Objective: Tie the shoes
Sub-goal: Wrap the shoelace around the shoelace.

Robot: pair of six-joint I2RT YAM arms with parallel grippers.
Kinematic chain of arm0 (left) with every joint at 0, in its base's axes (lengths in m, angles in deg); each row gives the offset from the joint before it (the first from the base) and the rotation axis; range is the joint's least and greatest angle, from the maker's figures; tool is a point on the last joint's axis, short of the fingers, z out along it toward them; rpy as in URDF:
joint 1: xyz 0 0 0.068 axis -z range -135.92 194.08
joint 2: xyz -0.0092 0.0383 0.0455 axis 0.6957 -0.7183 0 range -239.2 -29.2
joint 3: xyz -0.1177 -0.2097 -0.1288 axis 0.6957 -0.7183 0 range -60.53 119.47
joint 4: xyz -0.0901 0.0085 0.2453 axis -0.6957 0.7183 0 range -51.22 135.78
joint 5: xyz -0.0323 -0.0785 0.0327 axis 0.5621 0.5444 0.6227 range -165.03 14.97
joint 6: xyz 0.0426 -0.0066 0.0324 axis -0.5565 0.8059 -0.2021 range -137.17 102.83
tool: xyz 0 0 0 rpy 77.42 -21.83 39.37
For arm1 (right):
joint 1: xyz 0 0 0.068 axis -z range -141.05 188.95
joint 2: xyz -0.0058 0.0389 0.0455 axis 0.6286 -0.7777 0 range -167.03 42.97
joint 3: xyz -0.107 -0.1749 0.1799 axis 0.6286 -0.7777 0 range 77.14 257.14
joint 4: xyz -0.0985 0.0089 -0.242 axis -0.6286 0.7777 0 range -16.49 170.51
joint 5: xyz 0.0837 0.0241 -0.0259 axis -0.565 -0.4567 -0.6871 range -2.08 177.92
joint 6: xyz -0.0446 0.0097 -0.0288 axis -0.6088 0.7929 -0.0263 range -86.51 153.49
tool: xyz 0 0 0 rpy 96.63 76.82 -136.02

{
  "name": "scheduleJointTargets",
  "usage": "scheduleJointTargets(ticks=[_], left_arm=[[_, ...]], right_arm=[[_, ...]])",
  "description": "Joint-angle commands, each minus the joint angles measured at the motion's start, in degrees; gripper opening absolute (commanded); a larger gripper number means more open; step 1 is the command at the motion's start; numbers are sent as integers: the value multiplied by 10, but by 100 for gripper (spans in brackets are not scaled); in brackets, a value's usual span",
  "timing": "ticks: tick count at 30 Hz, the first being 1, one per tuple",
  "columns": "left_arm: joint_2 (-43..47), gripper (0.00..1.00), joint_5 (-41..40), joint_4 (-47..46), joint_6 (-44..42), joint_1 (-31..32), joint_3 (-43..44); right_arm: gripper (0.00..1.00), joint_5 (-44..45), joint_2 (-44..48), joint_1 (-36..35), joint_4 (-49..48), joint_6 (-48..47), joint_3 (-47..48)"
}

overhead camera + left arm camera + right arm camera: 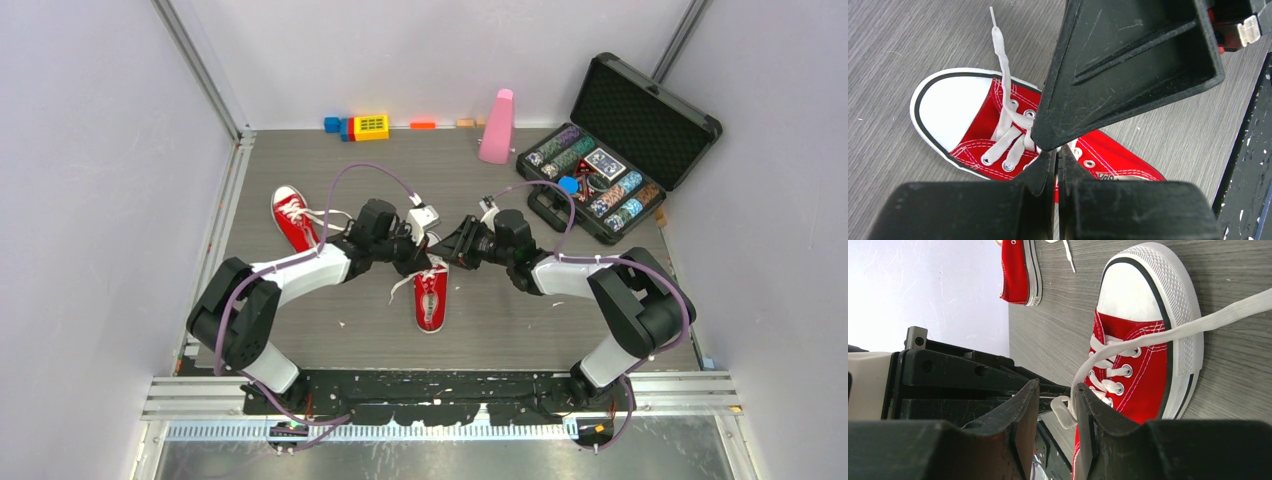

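Observation:
One red shoe (431,297) lies mid-table with its toe toward the back wall; the other shoe (294,217) lies at the back left. Both grippers meet over the near shoe's laces. My left gripper (1057,152) is shut, with a sliver of white lace pinched at its tips just above the eyelets of the shoe (973,117). My right gripper (1057,386) stands open; a loop of lace (1064,412) hangs between its fingers, against the right-hand one. From there the lace (1168,332) runs out over the toe cap. The right gripper's finger (1128,65) hides the shoe's middle in the left wrist view.
An open black case of poker chips (620,150) stands at the back right, a pink metronome (497,127) beside it. Coloured blocks (362,127) line the back wall. White walls close in the left, right and back sides.

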Motion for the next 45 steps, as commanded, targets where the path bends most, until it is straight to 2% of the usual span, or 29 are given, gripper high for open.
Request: scheduleJointTargets(ticks=[1,5,13,18,26,29,32,35,45], left_arm=[[-4,0,7,-7,5,-2,25],[-5,0,4,-6,6,-3,26],[1,0,11,-9,11,-3,27],[-1,0,8,-9,12,-3,28],[5,0,2,-8,11,-3,26],[14,0,-4,-8,10,-2,21],[22,0,-10,-5,9,-2,15],[34,7,-18,-3,10,-2,8],[120,50,-68,-12,27,-3,-41]], right_arm=[[35,-9,1,-3,-31,4,-2],[33,-10,1,-3,-29,3,-1],[35,-4,4,-3,-7,-11,-1],[31,-5,2,-3,-8,-11,-1],[6,-2,3,-3,-5,-11,0],[0,2,8,-3,1,-16,1],[0,6,12,-3,10,-19,2],[0,7,14,-3,16,-21,6],[0,4,13,-3,22,-25,17]])
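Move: Between the right hand's open fingers already lies the curled shoelace, about 1 cm to the left of that hand's point and 1 cm back and below. The closed left hand meets it there, with the curl about 1 cm ahead, 1 cm right and 1 cm above. From the left hand, the sneaker's middle is some 4 cm back, level sideways and 6 cm down; its toe cap is 5 cm ahead, 1 cm right and 6 cm down; the loose lace tail is 4 cm back, 6 cm left and 7 cm down. Closing its fingers from less than half open to shut, the right hand pinches the curled lace almost in place over the sneaker, sinking only about 1 cm. Once that grip is shut, the left hand opens to over a third, lets go of its lace and starts away, rising some 2 cm and drifting 1 cm left, with only a slight wrist turn. ##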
